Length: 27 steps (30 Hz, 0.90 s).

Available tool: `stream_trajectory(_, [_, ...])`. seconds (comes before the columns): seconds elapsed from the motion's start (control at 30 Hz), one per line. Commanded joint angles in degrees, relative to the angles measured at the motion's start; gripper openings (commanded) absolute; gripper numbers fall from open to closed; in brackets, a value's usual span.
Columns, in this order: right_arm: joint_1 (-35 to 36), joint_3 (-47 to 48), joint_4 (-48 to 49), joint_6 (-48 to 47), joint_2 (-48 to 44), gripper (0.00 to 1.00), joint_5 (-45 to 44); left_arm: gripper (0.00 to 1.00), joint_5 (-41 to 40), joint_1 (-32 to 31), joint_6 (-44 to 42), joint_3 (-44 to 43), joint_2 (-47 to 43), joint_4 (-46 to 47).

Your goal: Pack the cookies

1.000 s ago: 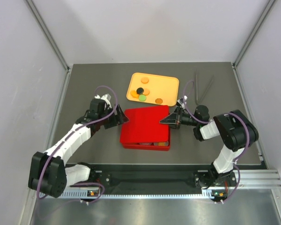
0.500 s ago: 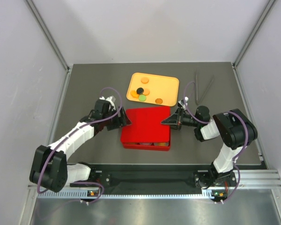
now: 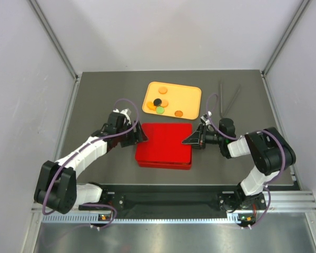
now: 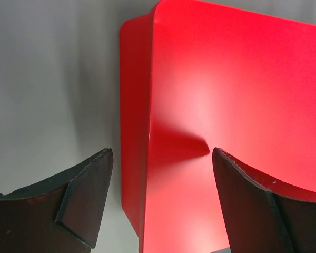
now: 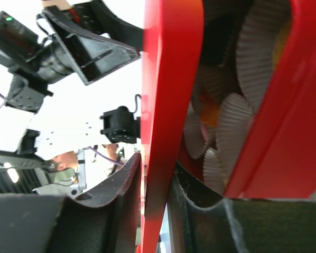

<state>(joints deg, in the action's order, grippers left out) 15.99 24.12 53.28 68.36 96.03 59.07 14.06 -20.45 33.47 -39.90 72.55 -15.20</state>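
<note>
Several cookies (image 3: 159,103), orange, black and green, lie on a pale orange tray (image 3: 191,94) behind a red box (image 3: 164,145). The box's red lid (image 4: 226,95) lies nearly flat on it. My right gripper (image 3: 185,140) is shut on the lid's right edge (image 5: 168,79), one finger on each face. Through the narrow gap the right wrist view shows white pleated cups (image 5: 234,121) and a bit of orange cookie (image 5: 210,113) inside. My left gripper (image 3: 138,136) hangs open over the lid's left edge, one finger (image 4: 89,179) above the table, the other above the lid.
Dark tongs (image 3: 227,97) lie at the back right of the grey table. White walls close the table in on the left, right and back. The arm bases and a metal rail (image 3: 168,203) run along the near edge.
The tilted lid has come down almost flat on the red box. My left gripper has stayed at the box's left edge. The right gripper has stayed at the lid's right edge.
</note>
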Motion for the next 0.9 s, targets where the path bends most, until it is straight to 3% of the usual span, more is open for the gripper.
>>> stream_trajectory(0.0, [-0.7,2.1,-8.8,-8.1,-3.9,0.25,-1.1,0.8,-0.1,-0.6,-1.0,-0.1,0.1,2.6])
stream_trajectory(0.23, [-0.8,3.4,-21.3,-16.2,-8.0,0.37,-3.2,0.8,-0.2,-0.8,-1.0,-0.2,0.0,2.3])
stream_trajectory(0.4, [-1.8,2.9,-23.2,-17.6,-9.4,0.47,-3.1,0.8,-0.3,-1.0,-1.0,0.0,0.4,2.4])
stream_trajectory(0.87, [-4.6,1.5,-34.4,-23.6,-16.3,0.48,-4.7,0.8,-0.4,-1.3,-1.6,0.0,0.4,1.8])
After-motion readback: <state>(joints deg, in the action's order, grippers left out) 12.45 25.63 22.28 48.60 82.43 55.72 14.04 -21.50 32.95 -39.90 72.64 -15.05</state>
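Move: My right fingers straddle the lid's right edge; the lid's middle lies about 9 cm to their left, level fore and aft and some 2 cm lower. The red box sits right under the lid, its middle roughly 5 cm below that hand and about 9 cm left. The yellow tray is some 19 cm farther out and 6 cm left. My left hand is at the lid's left edge, the lid's middle about 10 cm to its right. I open my right fingers to about half and let the lid's right edge go, first dipping about 1.5 cm and slightly back, then drawing some 2.5 cm to the right away from the lid's middle, with the fingertips tipping down about 10 degrees. My left hand stays put at the left edge, fingers wide, one over the lid and one outside the box. ##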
